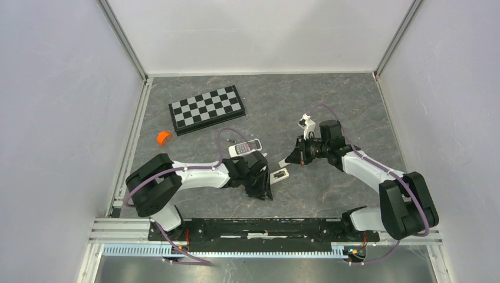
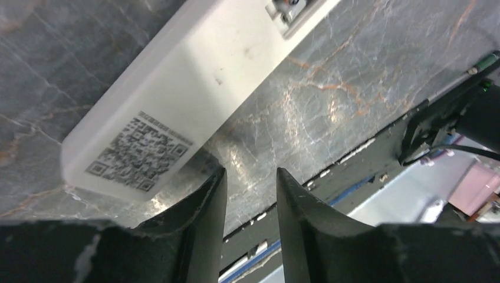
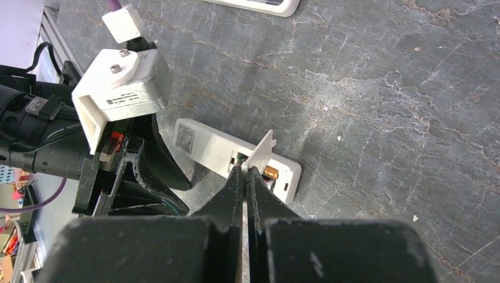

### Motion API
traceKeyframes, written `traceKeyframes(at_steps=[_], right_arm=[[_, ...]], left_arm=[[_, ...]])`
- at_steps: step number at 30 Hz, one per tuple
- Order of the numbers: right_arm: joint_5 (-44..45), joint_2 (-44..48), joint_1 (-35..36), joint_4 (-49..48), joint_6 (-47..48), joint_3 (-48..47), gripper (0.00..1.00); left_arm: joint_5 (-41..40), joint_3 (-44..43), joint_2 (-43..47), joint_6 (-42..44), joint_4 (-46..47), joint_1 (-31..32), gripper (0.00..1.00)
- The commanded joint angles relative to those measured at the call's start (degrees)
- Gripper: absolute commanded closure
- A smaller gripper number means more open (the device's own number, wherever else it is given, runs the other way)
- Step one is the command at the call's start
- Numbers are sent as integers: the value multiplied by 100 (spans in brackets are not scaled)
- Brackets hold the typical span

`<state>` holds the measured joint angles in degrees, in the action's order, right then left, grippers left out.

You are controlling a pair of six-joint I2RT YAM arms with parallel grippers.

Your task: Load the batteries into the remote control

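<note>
The slim white remote control (image 3: pixel 209 147) lies back up on the table, its QR label (image 2: pixel 141 153) facing up. My right gripper (image 3: pixel 244 169) is shut on a thin white cover flap (image 3: pixel 263 151) that stands up over the open battery recess. One of the batteries (image 3: pixel 270 172), with a coppery end, shows inside the recess. My left gripper (image 2: pixel 250 172) hangs open just off the remote's labelled end, with only bare table between its fingers. From above, the remote (image 1: pixel 280 174) lies between the left gripper (image 1: pixel 266 192) and the right gripper (image 1: pixel 289 159).
A shorter grey-white remote (image 1: pixel 244 147) with buttons lies behind the left wrist. A folded chessboard (image 1: pixel 206 109) and a small orange object (image 1: pixel 163 137) sit at the back left. The arms' base rail (image 1: pixel 265 227) runs along the near edge.
</note>
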<state>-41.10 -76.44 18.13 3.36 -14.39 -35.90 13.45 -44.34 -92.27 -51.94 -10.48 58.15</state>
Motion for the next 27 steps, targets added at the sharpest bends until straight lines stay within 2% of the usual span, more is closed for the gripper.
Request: traceKeyframes(at_steps=[1,3,10,18,23,27], right_arm=[[-115,181,-55,-293,-143,72,100],[-155,221,-61,-366,-195,106,100],[-482,438,-58,-803,-854,545,100],[-636,673,-56,-1313,-1810,1110,100],[-504,551,-62,-1901,-2348,1433,100],[-395,492,-64,-2431,-2738,1637,100]], left_arm=[[-730,-347,-172,398,-638,71,54],[-938,-390,-158,378,-774,71,54],[-722,-318,200,396,-723,69,51],[-703,49,1135,282,-807,-69,33],[-680,439,1388,-76,-539,-456,27],[-454,791,1489,-412,-110,-914,27]])
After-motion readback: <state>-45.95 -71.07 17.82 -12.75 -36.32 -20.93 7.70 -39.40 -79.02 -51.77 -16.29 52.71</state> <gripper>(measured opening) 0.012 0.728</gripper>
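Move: The open remote lies just beyond the left hand, its middle about 5 cm ahead, 3 cm to the right and about 1 cm lower. From the right hand, which holds the battery cover, the battery compartment is some 5 cm back, 3 cm left and 7 cm below, and the open remote's middle 7 cm back, 5 cm left and 7 cm below. The keypad remote lies 13 cm farther out and 12 cm left of the open remote's middle. Still pinching the battery cover, the right fingers stay shut and, after a brief hold, draw it back about 4 cm towards the compartment, sinking slightly while the wrist rolls some 20 degrees about the fingers' line. The left hand edges forward low beside the open remote, then lifts about 3 cm and swings left and forward towards the QR-code end, opening wide. ##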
